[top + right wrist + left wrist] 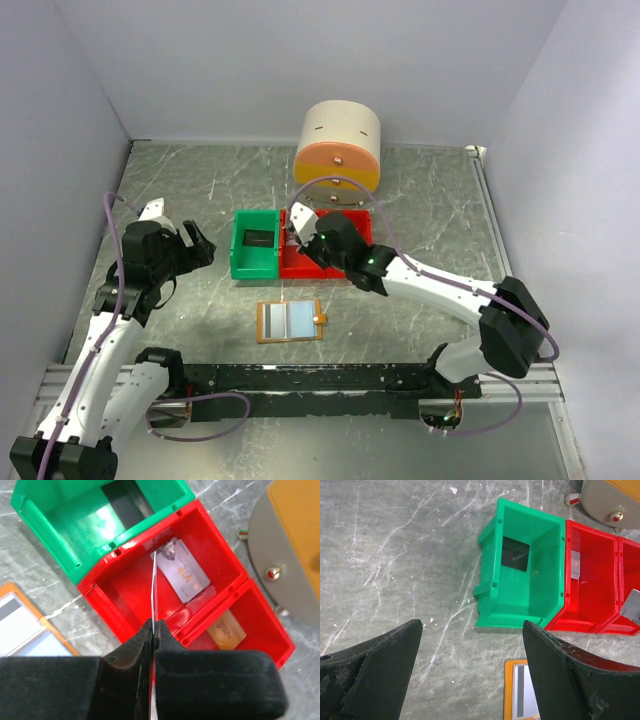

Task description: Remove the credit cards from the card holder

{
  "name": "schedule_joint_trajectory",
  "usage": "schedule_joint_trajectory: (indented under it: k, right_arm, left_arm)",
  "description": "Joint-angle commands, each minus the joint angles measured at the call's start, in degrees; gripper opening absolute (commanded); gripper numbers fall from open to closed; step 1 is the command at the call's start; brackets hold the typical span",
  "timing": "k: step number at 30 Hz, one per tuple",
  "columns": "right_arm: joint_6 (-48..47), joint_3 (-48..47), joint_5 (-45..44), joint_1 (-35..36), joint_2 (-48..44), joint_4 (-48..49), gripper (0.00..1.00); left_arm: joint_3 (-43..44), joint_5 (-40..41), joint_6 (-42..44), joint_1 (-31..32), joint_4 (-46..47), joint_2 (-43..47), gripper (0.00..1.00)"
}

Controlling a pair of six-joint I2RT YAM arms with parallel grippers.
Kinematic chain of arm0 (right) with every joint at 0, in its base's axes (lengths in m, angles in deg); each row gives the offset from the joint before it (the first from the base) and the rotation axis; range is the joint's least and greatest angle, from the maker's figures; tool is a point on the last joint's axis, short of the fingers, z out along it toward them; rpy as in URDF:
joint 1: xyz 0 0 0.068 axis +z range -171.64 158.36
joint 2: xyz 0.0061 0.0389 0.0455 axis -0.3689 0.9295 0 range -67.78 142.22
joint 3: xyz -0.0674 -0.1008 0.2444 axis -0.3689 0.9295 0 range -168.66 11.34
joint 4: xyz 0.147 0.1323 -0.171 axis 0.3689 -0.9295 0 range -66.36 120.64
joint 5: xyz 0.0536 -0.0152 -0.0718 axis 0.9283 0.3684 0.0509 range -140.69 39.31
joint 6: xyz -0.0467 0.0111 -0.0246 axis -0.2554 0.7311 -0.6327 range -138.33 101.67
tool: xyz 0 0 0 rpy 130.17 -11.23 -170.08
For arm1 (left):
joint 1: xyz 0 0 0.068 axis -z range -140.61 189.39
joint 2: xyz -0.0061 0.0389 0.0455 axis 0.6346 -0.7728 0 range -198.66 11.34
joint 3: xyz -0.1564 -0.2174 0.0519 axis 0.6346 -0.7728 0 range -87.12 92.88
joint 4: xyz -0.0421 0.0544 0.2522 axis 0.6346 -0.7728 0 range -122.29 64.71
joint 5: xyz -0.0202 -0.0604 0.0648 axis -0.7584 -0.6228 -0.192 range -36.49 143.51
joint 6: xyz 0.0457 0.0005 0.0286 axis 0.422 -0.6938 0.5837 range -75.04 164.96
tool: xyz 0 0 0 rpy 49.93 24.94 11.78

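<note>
The card holder (290, 321) lies open on the table in front of the bins, orange rim around pale blue pockets. A pale card with a dark stripe (522, 692) sits in its left pocket. My right gripper (154, 626) is shut on a thin credit card (153, 587), seen edge-on, above the red bin (127, 587). A grey-silver card (183, 577) lies in that bin's near compartment, a gold one (227, 629) in the other. My left gripper (472, 626) hangs open over bare table, left of the holder (509, 690).
A green bin (255, 243) with a dark flat card (515, 554) on its floor adjoins the red bin (300, 263). A beige and orange round drum (338, 146) stands behind them. Grey walls enclose the table on three sides.
</note>
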Motion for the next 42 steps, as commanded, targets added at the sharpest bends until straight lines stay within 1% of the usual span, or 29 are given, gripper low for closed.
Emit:
schedule_joint_trajectory:
  k: [1, 4, 9, 13, 20, 28, 31, 34, 38, 42]
  right_arm:
    - [-9.27, -3.55, 0.19, 0.21, 5.36, 0.62, 0.00]
    - [-13.17, -7.11, 0.13, 0.21, 9.31, -0.30, 0.00]
    - [-17.03, -8.74, -5.31, 0.08, 14.24, 3.52, 0.00]
    - [-21.17, -10.01, -5.05, -0.28, 16.62, 5.06, 0.00]
    - [-28.38, -9.37, -4.18, -1.67, 20.41, 7.41, 0.00]
    - [-30.81, -12.55, -3.98, -3.76, 25.32, 9.76, 0.00]
    - [-31.21, -15.84, -2.98, -3.80, 28.24, 8.57, 0.00]
    - [-32.84, -18.54, -4.20, -3.85, 31.23, 7.81, 0.00]
    - [-34.87, -18.54, -5.98, -3.84, 34.31, 9.43, 0.00]
    - [-35.02, -17.19, -6.49, -3.89, 34.73, 11.09, 0.02]
  left_arm:
    - [0.68, 1.60, 0.57, -0.28, 0.39, -0.32, 0.93]
    - [0.73, 2.20, 0.53, -0.28, 0.25, -0.22, 0.92]
    - [0.37, 1.83, 0.66, -0.28, 0.67, 0.36, 0.92]
    - [0.36, 1.51, 0.54, -0.28, 0.61, -0.14, 0.92]
    - [1.43, 1.46, 1.10, -0.28, -0.25, -1.59, 0.91]
    - [1.17, 2.10, 1.19, -0.28, 0.00, -0.60, 0.91]
    - [0.95, 1.84, 1.27, -0.28, 0.30, -0.39, 0.91]
    - [1.04, 1.74, 1.44, -0.28, 0.32, -0.51, 0.91]
    - [1.07, 1.52, 1.52, -0.28, 0.19, -0.52, 0.91]
    - [0.89, 1.35, 1.54, -0.28, 0.46, -0.36, 0.91]
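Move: The card pinched in my right hand is bound for the middle red bin, whose centre lies about 8 cm ahead, 2 cm to the left and 12 cm below. The green bin stands about 11 cm left of that bin's centre, level with it; the other red bin is some 10 cm to its right. The card holder lies 10 cm back and 3 cm left of my right hand. From my left hand, the middle bin is roughly 10 cm ahead and 25 cm right. I slant my right hand forward about 12 cm and down nearly 10, drifting some 3 cm left, to bring the held card over and down into the middle red bin towards its far end. On the way I roll the wrist about 30 degrees, left side dipping, and keep my fingers shut on the card. ##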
